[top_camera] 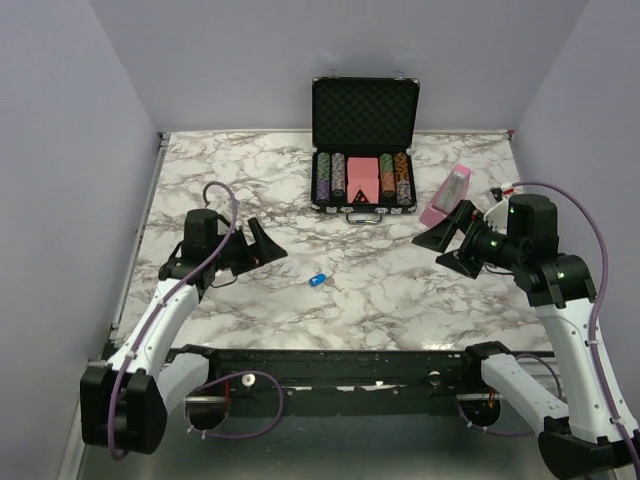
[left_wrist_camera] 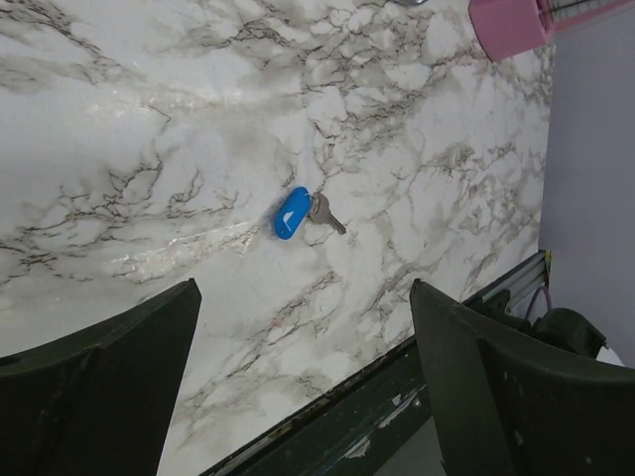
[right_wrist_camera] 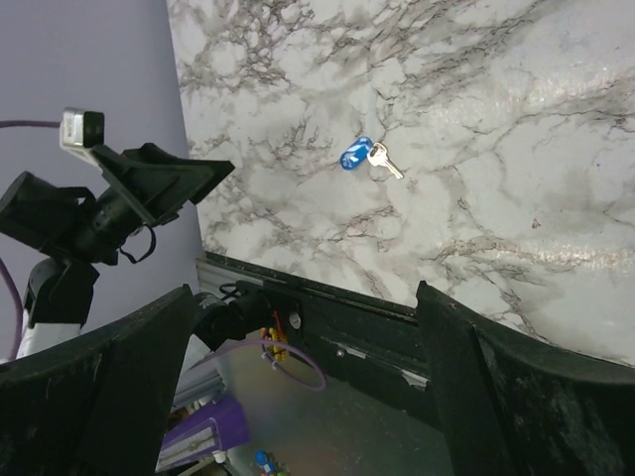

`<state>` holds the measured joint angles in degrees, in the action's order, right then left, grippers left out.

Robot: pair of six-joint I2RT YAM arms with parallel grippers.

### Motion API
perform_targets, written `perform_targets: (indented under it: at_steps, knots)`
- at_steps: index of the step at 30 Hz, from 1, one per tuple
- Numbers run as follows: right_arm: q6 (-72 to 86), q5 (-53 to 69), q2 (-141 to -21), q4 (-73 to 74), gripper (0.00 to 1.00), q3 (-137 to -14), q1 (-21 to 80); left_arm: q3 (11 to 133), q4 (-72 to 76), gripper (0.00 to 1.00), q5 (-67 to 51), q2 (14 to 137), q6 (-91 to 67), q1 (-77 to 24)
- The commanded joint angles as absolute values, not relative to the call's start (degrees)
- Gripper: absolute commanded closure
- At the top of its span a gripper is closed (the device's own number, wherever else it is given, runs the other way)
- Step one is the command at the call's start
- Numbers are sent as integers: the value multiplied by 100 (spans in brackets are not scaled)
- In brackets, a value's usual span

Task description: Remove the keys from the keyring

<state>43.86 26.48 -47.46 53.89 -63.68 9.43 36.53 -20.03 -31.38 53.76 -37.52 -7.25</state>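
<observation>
The keys (top_camera: 317, 280) lie flat on the marble table, near the middle and towards the front edge, between the two arms. In the left wrist view they show as a blue oval head (left_wrist_camera: 291, 213) with a small silvery key (left_wrist_camera: 327, 214) joined to it. The keyring (left_wrist_camera: 316, 204) between them is barely visible. The right wrist view shows the same keys (right_wrist_camera: 355, 156) from far off. My left gripper (top_camera: 262, 245) (left_wrist_camera: 304, 288) hangs open to the left of the keys, holding nothing. My right gripper (top_camera: 445, 245) (right_wrist_camera: 305, 290) is open and empty, well to their right.
An open black case (top_camera: 363, 130) of poker chips stands at the back centre. A pink wedge-shaped object (top_camera: 447, 195) (left_wrist_camera: 506, 25) lies right of it, close to my right gripper. A black rail (top_camera: 330, 362) runs along the table's near edge.
</observation>
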Motion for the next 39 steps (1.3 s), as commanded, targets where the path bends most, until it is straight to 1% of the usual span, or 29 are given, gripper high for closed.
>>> perform_targets:
  at_steps: [1, 8, 15, 19, 25, 31, 35, 39]
  knots:
    - [4403, 2926, -4755, 5248, 0, -6319, 984, 3884, -1398, 7, -3348, 6255, -3463, -1229]
    - [4430, 3032, -4887, 5080, 0, -6293, 984, 4140, -950, 10, -3717, 7504, -3507, -1520]
    - [4421, 3058, -4983, 5001, 0, -6275, 984, 4245, -677, 11, -3911, 8217, -3551, -1714]
    - [4386, 3094, -5097, 4966, 0, -6302, 984, 4289, -519, 16, -4025, 8630, -3647, -1863]
    - [4324, 3173, -5256, 4948, 0, -6398, 984, 4245, -89, 20, -4034, 9008, -3902, -2126]
    - [4184, 3226, -5414, 5001, 0, -6451, 984, 4201, 298, 29, -4096, 9351, -4087, -2338]
    - [4087, 3252, -5484, 5080, 0, -6521, 976, 4219, 369, 30, -4034, 9501, -4166, -2399]
    - [3982, 3287, -5563, 5133, 0, -6583, 984, 4201, 404, 33, -3990, 9615, -4219, -2461]
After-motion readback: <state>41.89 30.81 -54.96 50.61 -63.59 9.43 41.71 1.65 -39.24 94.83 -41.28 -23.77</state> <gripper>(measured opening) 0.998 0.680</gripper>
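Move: The blue fob of the keyring lies about 13 cm to the left hand's right, some 3 cm back and 15 cm below. The keys lie some 3 cm to the right of the fob and about 1 cm nearer the base. The chip case stands roughly 30 cm farther out than the fob and 12 cm to its right. From the right hand the fob is about 25 cm left, 3 cm ahead and 27 cm down. No contact can be made out yet: the left hand swoops down and to the right onto the blue fob, about 11 cm each way. Its fingers tip down and swing clockwise, each by nearly 20 degrees, while they close by about a quarter and stay open around the fob. The right hand, wide open, eases 2 cm forward, a little down and left. ##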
